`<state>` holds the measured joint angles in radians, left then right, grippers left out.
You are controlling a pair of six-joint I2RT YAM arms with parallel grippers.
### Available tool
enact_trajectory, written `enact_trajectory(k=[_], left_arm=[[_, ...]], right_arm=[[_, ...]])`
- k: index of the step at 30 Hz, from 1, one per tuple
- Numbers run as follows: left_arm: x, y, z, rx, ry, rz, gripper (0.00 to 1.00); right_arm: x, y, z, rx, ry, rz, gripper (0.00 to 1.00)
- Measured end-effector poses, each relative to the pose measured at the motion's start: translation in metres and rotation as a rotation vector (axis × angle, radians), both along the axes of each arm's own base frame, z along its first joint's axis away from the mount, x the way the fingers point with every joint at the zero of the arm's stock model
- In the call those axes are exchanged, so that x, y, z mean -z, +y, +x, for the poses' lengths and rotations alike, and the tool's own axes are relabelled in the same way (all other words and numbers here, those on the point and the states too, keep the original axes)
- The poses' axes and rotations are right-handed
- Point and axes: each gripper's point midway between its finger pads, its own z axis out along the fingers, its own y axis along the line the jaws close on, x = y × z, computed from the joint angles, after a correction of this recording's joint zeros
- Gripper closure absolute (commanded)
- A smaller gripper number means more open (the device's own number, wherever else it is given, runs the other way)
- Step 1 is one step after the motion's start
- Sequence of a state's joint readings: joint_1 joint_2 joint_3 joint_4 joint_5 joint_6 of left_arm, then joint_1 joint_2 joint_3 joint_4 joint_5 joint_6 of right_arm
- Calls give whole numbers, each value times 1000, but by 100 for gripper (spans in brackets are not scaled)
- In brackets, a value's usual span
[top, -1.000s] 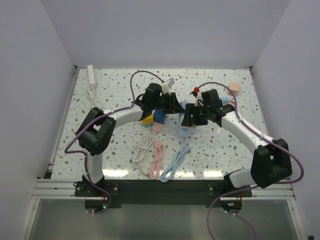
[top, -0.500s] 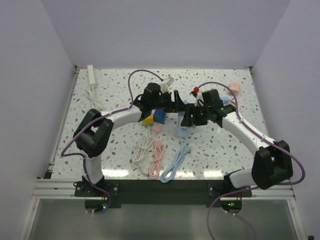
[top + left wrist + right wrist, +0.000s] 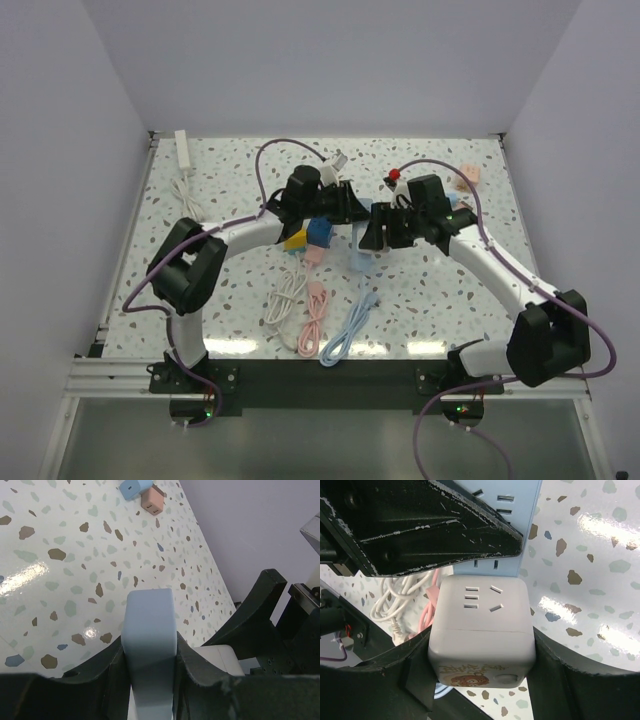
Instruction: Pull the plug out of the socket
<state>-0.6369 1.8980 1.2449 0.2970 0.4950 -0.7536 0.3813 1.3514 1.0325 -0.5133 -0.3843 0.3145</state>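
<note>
A white cube plug point(image 3: 482, 625) with slots on its top face sits against the light blue socket strip point(image 3: 521, 502). My right gripper point(image 3: 482, 652) is shut on the cube's two sides. My left gripper point(image 3: 150, 650) is shut on the blue socket strip point(image 3: 150, 630), which stands on edge between its fingers; the white plug point(image 3: 222, 656) shows just to its right. In the top view the left gripper point(image 3: 350, 208) and right gripper point(image 3: 378, 232) meet at mid-table above the blue strip point(image 3: 360, 260). The joint between plug and socket is hidden.
Yellow point(image 3: 295, 240), blue point(image 3: 318, 232) and pink point(image 3: 312, 255) adapters lie just left of the grippers. Coiled white point(image 3: 287, 298), pink point(image 3: 315, 312) and blue point(image 3: 350, 328) cables lie near the front. A white power strip point(image 3: 182, 150) lies far left, a pink cube point(image 3: 468, 175) far right.
My left gripper has stayed up against the right gripper. The right arm has swung slightly, its elbow lower and further right. Both objects stay gripped.
</note>
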Motion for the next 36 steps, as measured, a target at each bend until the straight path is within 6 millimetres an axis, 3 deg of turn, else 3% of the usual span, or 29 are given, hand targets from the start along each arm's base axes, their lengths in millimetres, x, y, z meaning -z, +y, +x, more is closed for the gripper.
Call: enact_trajectory(k=[7,14,18,20,22,25,30,32,36], left_arm=[[-1,0,0,13,-4,-11,100],[-17,-10,-7,83,-24,-91,100],[18,14,20,9,15,-23,100],[37,25,29,-24,51,10,100],[45,31,32,-42,74,27,100],[42,28,31,-33,67,19,100],[14,21,21,2,59,-37,100],[-11,22,17,13,34,-71,100],[-88,42,14,7,-79,-163,100]], right_arm=[[-3,-5,-2,17,0,-28,100],[-35,-27,-19,89,-128,-46,100],[-66,-49,-27,169,-247,-41,100],[-70,-52,-27,182,-265,-42,100],[-66,-56,-24,206,-254,-66,100],[-44,-72,-12,297,-191,-164,100],[-13,-125,15,550,-76,-349,100],[-6,-149,28,659,-45,-389,100],[4,-185,50,835,-4,-475,100]])
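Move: My right hand already grips the white plug, which is still in the blue socket. The socket's middle lies about 2 cm ahead, 3 cm left and 3 cm below. The blue cube is roughly 13 cm left and 1 cm ahead, some 9 cm lower; the small blue block is about 20 cm right and 8 cm ahead, 12 cm lower. My left hand holds the socket's outer end, with the plug about 6 cm back and 2 cm right, roughly level. Keeping both grips, I pull the white plug up, right and back with my right hand, rising about 7 cm while my left holds the socket. Then I carry the plug down, farther right and forward, ending some 19 cm right of the start, with the hand turning about 50 degrees clockwise. My left hand dips forward-left and down, then lifts the socket to about 9 cm above its start. ##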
